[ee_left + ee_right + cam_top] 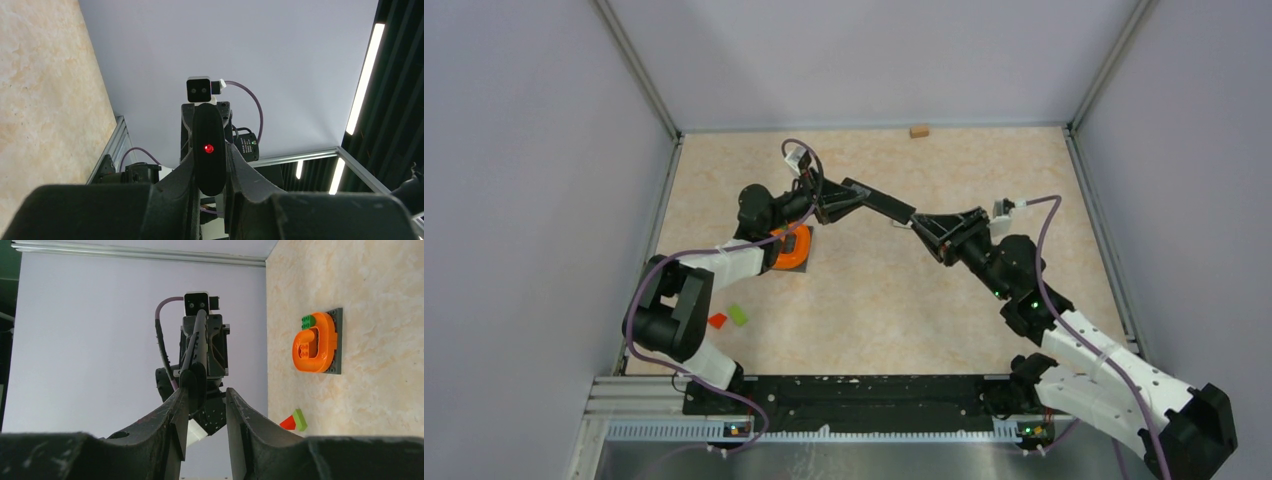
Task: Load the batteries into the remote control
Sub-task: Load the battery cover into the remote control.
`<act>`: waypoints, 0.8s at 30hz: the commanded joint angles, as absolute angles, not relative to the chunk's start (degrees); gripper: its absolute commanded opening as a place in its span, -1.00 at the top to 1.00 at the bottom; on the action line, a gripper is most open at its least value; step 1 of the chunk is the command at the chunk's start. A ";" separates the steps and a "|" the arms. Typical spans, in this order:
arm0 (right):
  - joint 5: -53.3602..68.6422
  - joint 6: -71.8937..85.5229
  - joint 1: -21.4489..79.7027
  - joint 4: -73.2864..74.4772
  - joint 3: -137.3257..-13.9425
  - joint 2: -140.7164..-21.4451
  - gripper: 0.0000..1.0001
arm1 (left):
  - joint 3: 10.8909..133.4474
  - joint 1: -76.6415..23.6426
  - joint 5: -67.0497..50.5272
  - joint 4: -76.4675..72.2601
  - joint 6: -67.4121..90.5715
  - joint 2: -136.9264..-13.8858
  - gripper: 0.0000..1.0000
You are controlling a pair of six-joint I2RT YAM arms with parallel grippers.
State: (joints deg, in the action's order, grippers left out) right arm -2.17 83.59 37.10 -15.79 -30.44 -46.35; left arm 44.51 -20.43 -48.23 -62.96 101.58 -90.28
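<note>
My left gripper (837, 203) is shut on a black remote control (879, 204) and holds it in the air above the table, pointing right. In the left wrist view the remote (209, 150) sits clamped between the fingers (180, 172), with a red light on its face. My right gripper (917, 223) is open, its tips at the remote's free end. In the right wrist view the remote (196, 347) shows edge-on, its end level with the left fingertip (180, 400) of my gripper (206, 392). No batteries show in any view.
An orange U-shaped piece (791, 247) sits on a grey plate under the left arm, also in the right wrist view (315, 342). A green block (738, 314) and a red block (717, 320) lie near the left arm's base. A small tan block (918, 131) lies by the far wall.
</note>
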 commanded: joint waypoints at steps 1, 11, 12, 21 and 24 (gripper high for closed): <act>-2.96 82.35 37.27 -12.79 -31.44 -45.29 0.29 | 44.58 -21.56 -49.74 -66.51 101.49 -89.98 1.00; -5.38 80.97 37.18 -10.57 -31.03 -42.48 -0.04 | 44.74 -21.56 -49.57 -64.54 99.86 -91.29 1.00; -5.57 80.82 37.18 -10.47 -31.03 -42.39 -0.08 | 44.74 -21.58 -49.52 -64.39 99.80 -91.38 1.00; -6.00 79.09 37.18 -10.36 -31.09 -42.68 -0.15 | 44.64 -21.52 -49.54 -63.55 99.04 -91.41 1.00; -5.06 76.69 37.18 -10.07 -32.16 -44.03 -0.27 | 44.66 -21.53 -49.86 -63.09 98.64 -91.24 1.00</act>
State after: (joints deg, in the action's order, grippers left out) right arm -5.34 80.12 37.08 -9.26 -30.44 -43.22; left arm 44.45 -21.32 -49.06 -61.36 100.09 -91.57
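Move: The remote, still gripped by the left hand, has its middle about 2 cm to the right and 1 cm back of that hand. From the right hand the same middle lies roughly 7 cm left, 4 cm ahead and 1 cm up. On the table, some 28 cm below the right hand, the white box is about 10 cm ahead and 3 cm right, and the orange tray about 28 cm left and 5 cm ahead. The remote, cover end towards the right gripper, is carried down about 1.5 cm and slightly right in the left hand's unchanged grip. Beside its cover end the right hand sinks and draws right, about 1.5 cm each way, rolling some 5 degrees, while its fingers spread from a third open to over half; contact there can't be made out. ##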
